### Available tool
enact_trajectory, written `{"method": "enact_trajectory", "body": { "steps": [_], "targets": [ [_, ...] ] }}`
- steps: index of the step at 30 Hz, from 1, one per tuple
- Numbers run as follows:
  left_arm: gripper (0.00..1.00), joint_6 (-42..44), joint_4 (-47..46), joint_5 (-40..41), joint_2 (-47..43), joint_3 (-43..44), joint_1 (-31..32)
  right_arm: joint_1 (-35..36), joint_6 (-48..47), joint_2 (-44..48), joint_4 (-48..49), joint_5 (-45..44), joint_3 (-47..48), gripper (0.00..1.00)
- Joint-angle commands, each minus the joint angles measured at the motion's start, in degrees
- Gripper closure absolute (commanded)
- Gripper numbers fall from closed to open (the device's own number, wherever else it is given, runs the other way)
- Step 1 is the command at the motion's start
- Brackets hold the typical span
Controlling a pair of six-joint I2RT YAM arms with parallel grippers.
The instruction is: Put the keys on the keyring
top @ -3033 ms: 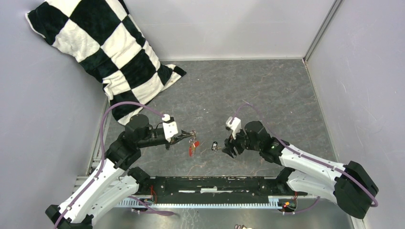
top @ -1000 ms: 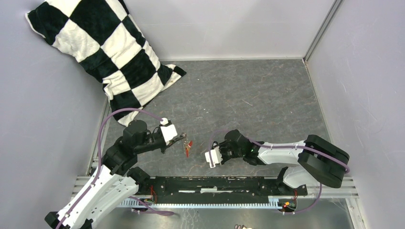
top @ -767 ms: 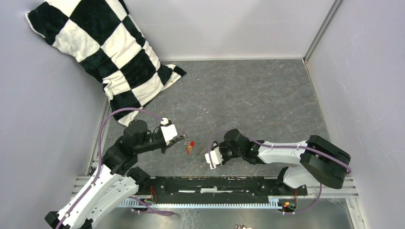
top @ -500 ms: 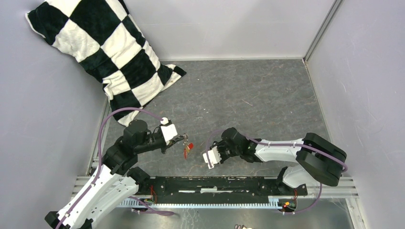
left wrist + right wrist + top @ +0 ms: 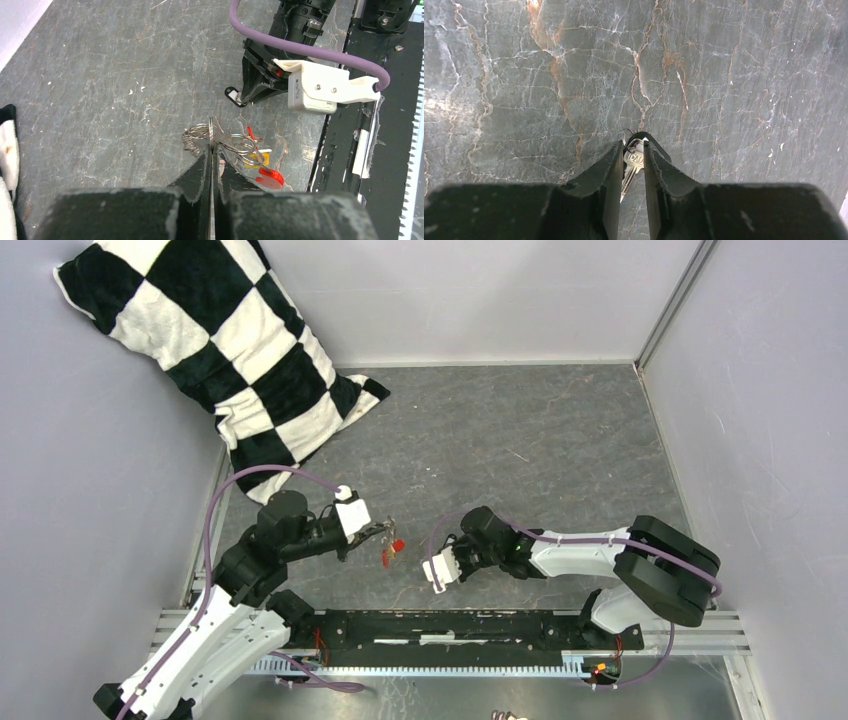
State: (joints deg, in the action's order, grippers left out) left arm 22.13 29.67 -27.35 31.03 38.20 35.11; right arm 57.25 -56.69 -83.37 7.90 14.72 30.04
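Observation:
My left gripper (image 5: 211, 141) is shut on the thin metal keyring (image 5: 212, 126), seen edge-on above the fingertips. Small wire loops hang beside it with a red-headed key (image 5: 270, 177) and a yellow-headed key (image 5: 260, 159). In the top view the left gripper (image 5: 386, 532) holds this bunch, with the red key (image 5: 397, 544) well off the floor. My right gripper (image 5: 634, 150) is closing on the black-headed key (image 5: 632, 161), whose silvery blade points back between the fingers. It faces the keyring from the right (image 5: 441, 546), a short gap away. The key's black head (image 5: 232, 95) also shows in the left wrist view.
A black-and-white checkered pillow (image 5: 200, 340) leans in the far left corner. Grey walls close in the floor on three sides. A black rail (image 5: 450, 625) runs along the near edge between the arm bases.
My right gripper turned over, then moved down and left to the black key. My left gripper drew back slightly and is still moving slowly.

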Motion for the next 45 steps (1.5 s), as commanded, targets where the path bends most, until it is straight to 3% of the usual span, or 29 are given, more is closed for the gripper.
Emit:
{"method": "enact_trajectory", "body": {
  "steps": [1, 13, 17, 22, 35, 45],
  "targets": [
    [0.98, -1.5, -2.8, -0.6, -0.2, 3.3, -0.2, -0.3, 1.0, -1.4, -2.3, -0.7, 0.7, 0.73],
    [0.98, -1.5, -3.2, -1.3, 0.4, 4.2, -0.2, -0.3, 8.6, -0.8, 2.6, -1.8, -0.1, 0.73],
    [0.98, -1.5, -2.9, -1.4, 0.4, 4.5, -0.2, -0.3, 9.8, -1.0, 2.2, -1.8, 0.3, 0.81],
    [0.98, -1.8, -2.4, -1.8, 0.3, 5.1, -0.2, -0.3, 11.4, -2.1, 1.4, -2.8, 1.8, 0.99],
    [0.98, -3.2, -1.8, -3.6, 0.0, 5.4, -0.2, -0.4, 20.0, 5.3, 4.7, 0.6, 4.0, 1.00],
    [0.98, -1.0, -1.9, -5.6, -1.1, 3.4, -0.2, -0.4, 39.7, 16.9, -1.1, 11.4, 9.7, 1.00]
  ]
}}
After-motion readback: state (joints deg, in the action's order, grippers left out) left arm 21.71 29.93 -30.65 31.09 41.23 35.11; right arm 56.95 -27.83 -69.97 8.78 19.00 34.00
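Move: Almost at the right hand's fingertips, the silver key with the black tag lies on the table, about 1 cm ahead and 1 cm below, its small ring between the parted fingers. The keyring hangs from the left hand, roughly 12 cm to the left of the right hand, 4 cm back and 14 cm up, its red keys about 10 cm left, 5 cm back and 11 cm up. From the left hand the black-tagged key is some 12 cm right, 2 cm forward and 20 cm down. Closing on the black-tagged key's small ring, the right fingers shut while the hand stays almost in place and turns slightly clockwise; then it lifts about 9 cm, drifting some 3 cm left towards the hanging keyring as its fingers swing up by roughly 20 degrees. The left hand keeps its pinch on the keyring and rises about 2 cm. ##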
